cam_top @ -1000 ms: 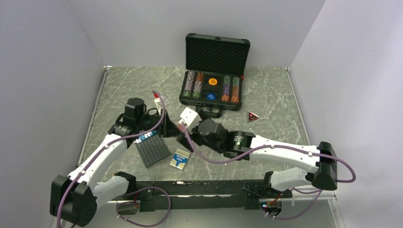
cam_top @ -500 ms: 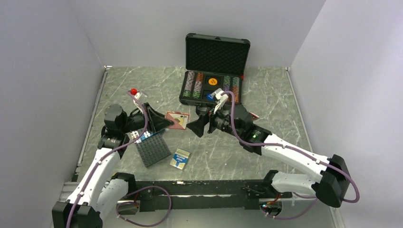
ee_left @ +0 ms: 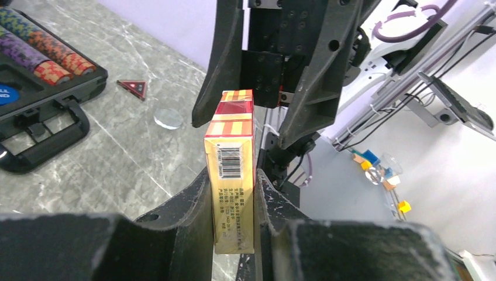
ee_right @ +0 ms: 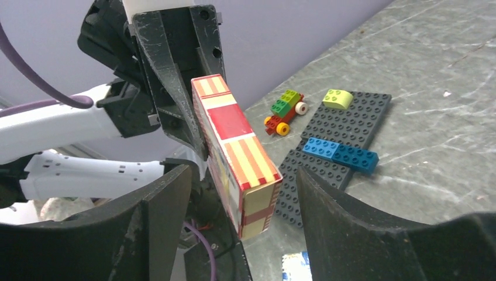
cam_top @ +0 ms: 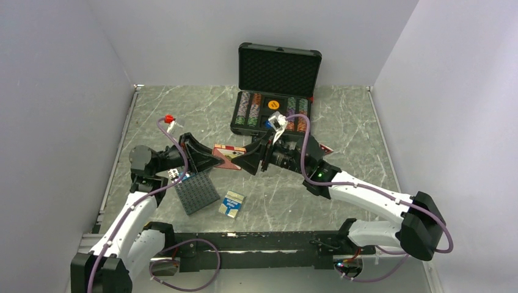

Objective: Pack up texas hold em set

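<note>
My left gripper (cam_top: 217,157) is shut on a red-and-gold striped card deck (cam_top: 229,155), holding it on edge above the table. In the left wrist view the deck (ee_left: 231,170) is pinched between both fingers of that gripper (ee_left: 234,181). My right gripper (cam_top: 245,160) faces it, open. Its jaws (ee_right: 243,175) stand either side of the deck's far end (ee_right: 234,152) with gaps on both sides. The black case (cam_top: 244,131) lies open at the back with striped chip rows and an orange disc (cam_top: 273,104). A blue card deck (cam_top: 231,203) lies on the table. A red triangle (ee_left: 133,88) and a clear disc (ee_left: 168,118) lie near the case.
A dark grey studded plate (cam_top: 195,192) with blue bricks (ee_right: 342,155) lies under the left arm. Beside it sits a small brick car (ee_right: 285,111), and a yellow-green brick (ee_right: 337,98) is on the plate's corner. The case handle (ee_left: 52,137) sticks out toward the arms.
The left gripper has lifted the red-and-gold deck off the table. The right gripper swung up and left to meet it, and its jaws have narrowed around the deck's free end.
</note>
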Motion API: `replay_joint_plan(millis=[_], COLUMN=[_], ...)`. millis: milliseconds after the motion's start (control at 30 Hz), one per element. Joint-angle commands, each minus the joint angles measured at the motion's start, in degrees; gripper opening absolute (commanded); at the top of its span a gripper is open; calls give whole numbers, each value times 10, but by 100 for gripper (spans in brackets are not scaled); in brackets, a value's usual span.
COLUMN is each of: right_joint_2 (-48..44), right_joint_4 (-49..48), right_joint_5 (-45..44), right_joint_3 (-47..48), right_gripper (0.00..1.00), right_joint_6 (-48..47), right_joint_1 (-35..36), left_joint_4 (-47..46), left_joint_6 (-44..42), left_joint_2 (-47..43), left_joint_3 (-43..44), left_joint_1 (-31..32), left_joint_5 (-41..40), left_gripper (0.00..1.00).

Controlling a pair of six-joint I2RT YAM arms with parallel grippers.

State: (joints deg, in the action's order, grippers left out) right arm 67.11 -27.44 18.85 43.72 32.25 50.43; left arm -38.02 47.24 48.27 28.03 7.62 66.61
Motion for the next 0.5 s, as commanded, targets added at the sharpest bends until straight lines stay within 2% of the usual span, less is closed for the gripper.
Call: replay_joint_plan(millis=[0,133,300,333,367,400,433,467], right_joint_2=[12,21,33,31,28,22,16,9], right_joint_4=[-70,-73,-75,-69,-57,-36,-11,18], right_joint_5=[31,46,54,50,41,26,11,-8], right_joint_3=[-1,6,9,10,13,19,26,35], right_gripper=[67,54,26,20,13,4,0,0], right_joint_6=[21,27,38,35,31,25,16,7], right_joint_1=[-2,-1,-1,-2,-2,-2,-3,-4], left_joint_4=[-160,-150,-70,-40,-5,35,84,141], left_joint_6=[77,70,18,0,-21,-46,-75,-109], left_joint_2=[11,11,-3,-7,-10,-12,-16,-20], left_joint_3=[-7,-7,3,7,14,26,37,52], left_joint_1=[-2,-2,-2,-2,-2,-2,-2,-2], left_joint_5=[26,22,9,5,1,-5,-13,-28], left_gripper=[0,0,0,4,17,37,59,76])
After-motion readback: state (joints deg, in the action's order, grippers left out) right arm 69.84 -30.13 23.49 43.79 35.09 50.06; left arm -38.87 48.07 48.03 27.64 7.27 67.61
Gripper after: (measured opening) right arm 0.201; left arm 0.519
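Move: The red card box is in the air, still pinched by my left hand, its middle about 3 cm to the right of that hand. From my right hand it lies some 3 cm to the left and level, already between the open fingers. Below the right hand, roughly 27 cm down, the blue card box lies about 6 cm back and 4 cm left. The grey brick plate is 17 cm left and 3 cm ahead at that same depth. I shut my right fingers onto the free end of the red card box and pinch it, easing that hand about 1 cm left and slightly back with a small counter-clockwise turn. My left hand holds the box almost in place until the right grip is on, then opens its fingers and lets go. ##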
